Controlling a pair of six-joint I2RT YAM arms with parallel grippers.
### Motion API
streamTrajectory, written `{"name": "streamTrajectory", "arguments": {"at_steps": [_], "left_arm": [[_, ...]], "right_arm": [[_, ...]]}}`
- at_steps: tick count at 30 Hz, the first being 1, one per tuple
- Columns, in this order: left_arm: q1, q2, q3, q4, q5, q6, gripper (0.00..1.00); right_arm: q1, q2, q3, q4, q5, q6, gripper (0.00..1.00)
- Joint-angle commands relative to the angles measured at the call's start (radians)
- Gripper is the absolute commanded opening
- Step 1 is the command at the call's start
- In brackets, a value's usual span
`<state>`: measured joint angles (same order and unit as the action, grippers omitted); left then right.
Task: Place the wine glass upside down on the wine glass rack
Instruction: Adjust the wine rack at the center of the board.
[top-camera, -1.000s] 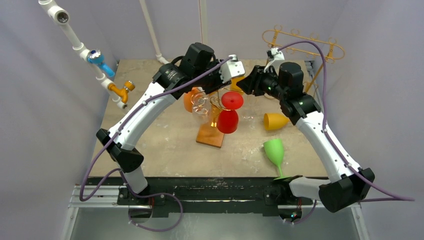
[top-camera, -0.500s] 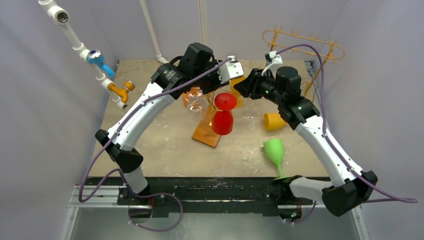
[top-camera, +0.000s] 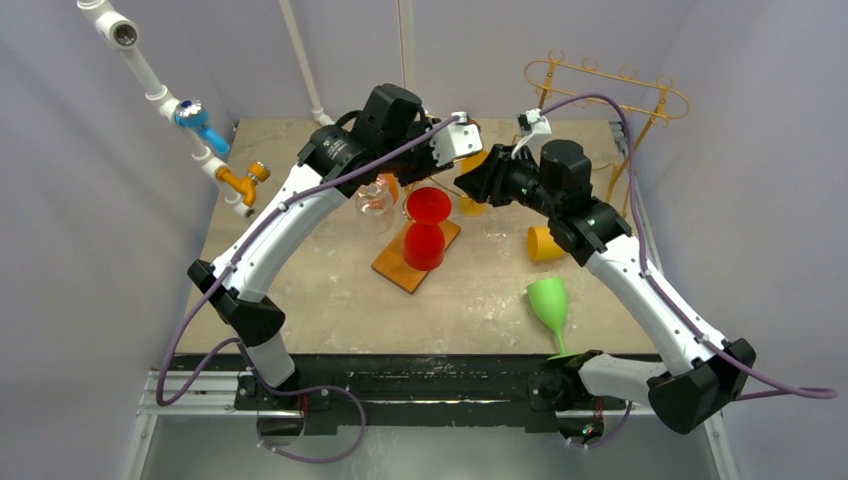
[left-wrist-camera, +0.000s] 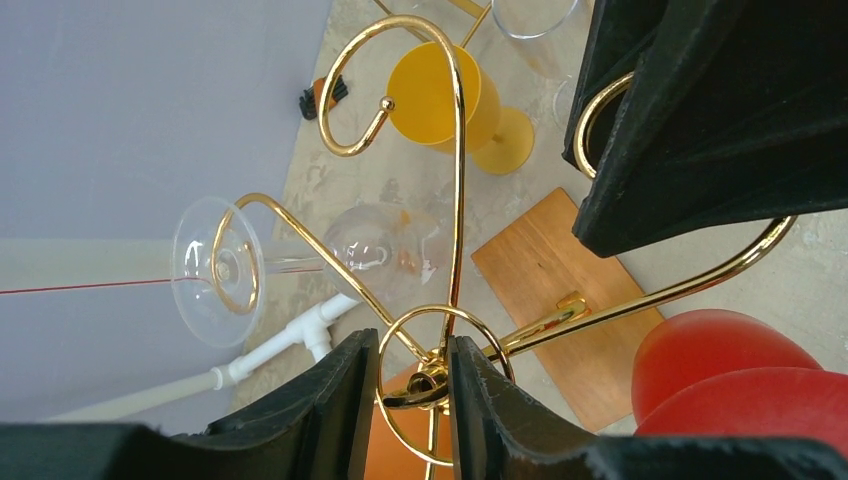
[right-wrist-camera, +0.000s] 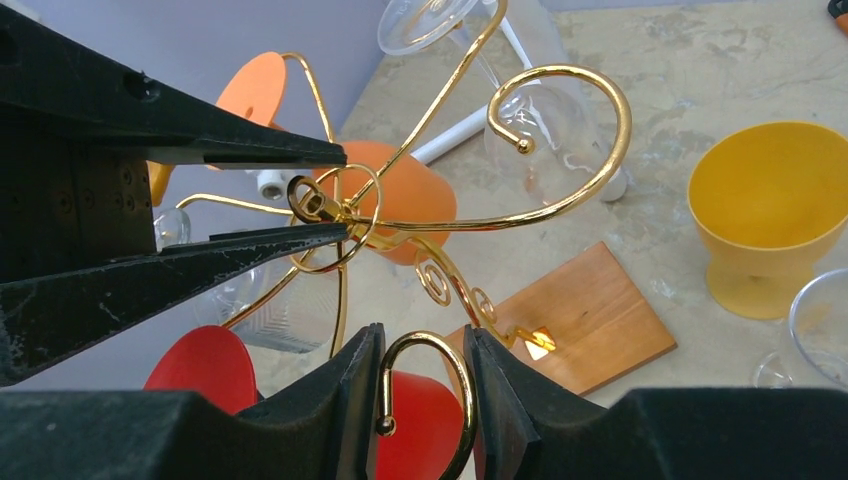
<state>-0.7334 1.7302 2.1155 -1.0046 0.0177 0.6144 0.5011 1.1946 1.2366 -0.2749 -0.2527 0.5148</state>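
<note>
The wine glass rack (top-camera: 400, 262) is gold wire on a wooden base, near the table's middle. A red wine glass (top-camera: 425, 240) hangs upside down from it, with a clear glass (top-camera: 372, 205) and an orange one (top-camera: 388, 185) on its left side. My left gripper (left-wrist-camera: 415, 380) is shut on the knob and ring at the rack's top (left-wrist-camera: 458, 150). My right gripper (right-wrist-camera: 425, 395) is shut on a curled hook (right-wrist-camera: 440, 345) of the rack, just above the red glass (right-wrist-camera: 195, 370). Both grippers (top-camera: 452, 175) meet over the rack.
A green glass (top-camera: 548, 300) lies on its side at the front right, and a yellow one (top-camera: 548, 243) lies behind it. Another yellow glass (right-wrist-camera: 765, 205) stands upright beyond the rack. A gold wire frame (top-camera: 605, 90) stands at the back right, and white pipes (top-camera: 160, 95) run along the left wall.
The rack, with its wooden base and hanging glasses, has shifted left and turned slightly, and both grippers moved with it. The right jaws have closed a little on the hook.
</note>
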Motion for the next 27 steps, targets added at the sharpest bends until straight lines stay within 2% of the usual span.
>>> {"name": "streamTrajectory", "arguments": {"at_steps": [1, 6, 9, 14, 17, 18, 19, 24, 27], "left_arm": [[0.040, 0.020, 0.024, 0.125, -0.223, -0.011, 0.34], [0.039, 0.021, 0.024, 0.120, -0.223, -0.010, 0.34], [0.039, 0.022, 0.023, 0.116, -0.225, -0.007, 0.34], [0.039, 0.018, 0.021, 0.112, -0.219, -0.008, 0.34], [0.039, 0.013, 0.021, 0.109, -0.216, -0.007, 0.34], [0.040, 0.010, 0.020, 0.109, -0.215, -0.007, 0.34], [0.040, 0.007, 0.020, 0.108, -0.212, -0.007, 0.34], [0.040, -0.005, 0.015, 0.109, -0.202, -0.007, 0.34], [0.041, -0.010, 0.019, 0.112, -0.200, -0.008, 0.34]], "right_arm": [[0.061, -0.039, -0.038, -0.053, -0.119, 0.016, 0.25], [0.098, -0.033, -0.045, -0.039, -0.103, 0.037, 0.28], [0.106, -0.033, -0.045, -0.035, -0.096, 0.044, 0.35], [0.101, -0.030, 0.017, -0.109, -0.045, 0.015, 0.56], [0.083, -0.022, 0.079, -0.165, -0.016, -0.022, 0.79], [0.073, -0.020, 0.094, -0.180, -0.014, -0.032, 0.94], [0.061, -0.020, 0.105, -0.189, -0.016, -0.041, 0.98], [-0.011, -0.027, 0.157, -0.206, -0.038, -0.055, 0.99], [-0.029, -0.007, 0.191, -0.206, -0.044, -0.062, 0.96]]}}
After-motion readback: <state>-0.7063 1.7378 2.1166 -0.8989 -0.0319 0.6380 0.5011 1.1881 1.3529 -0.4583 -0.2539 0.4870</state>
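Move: The right hand's slightly open fingers already straddle an empty hook on the rack's right side, at the hand point. The red glass hangs some 5 cm left of this hand, 4 cm back and 10 cm lower; a standing yellow glass is about 8 cm ahead, 4 cm right and 23 cm below. The left hand already has the rack's hub between its fingertips, a centimetre down; a hanging clear glass lies about 7 cm to its left, 2 cm back and 10 cm lower. Keeping its hold on the hook, the right hand drags it about 2 cm left and back, then spreads its fingers wide to let go and draws off to the right, some 2 cm, rising 1.5 cm. The left hand stays at the hub until the right has opened, then lifts off forward and up, about 3 cm, fingers tilting up slightly and keeping their gap. ##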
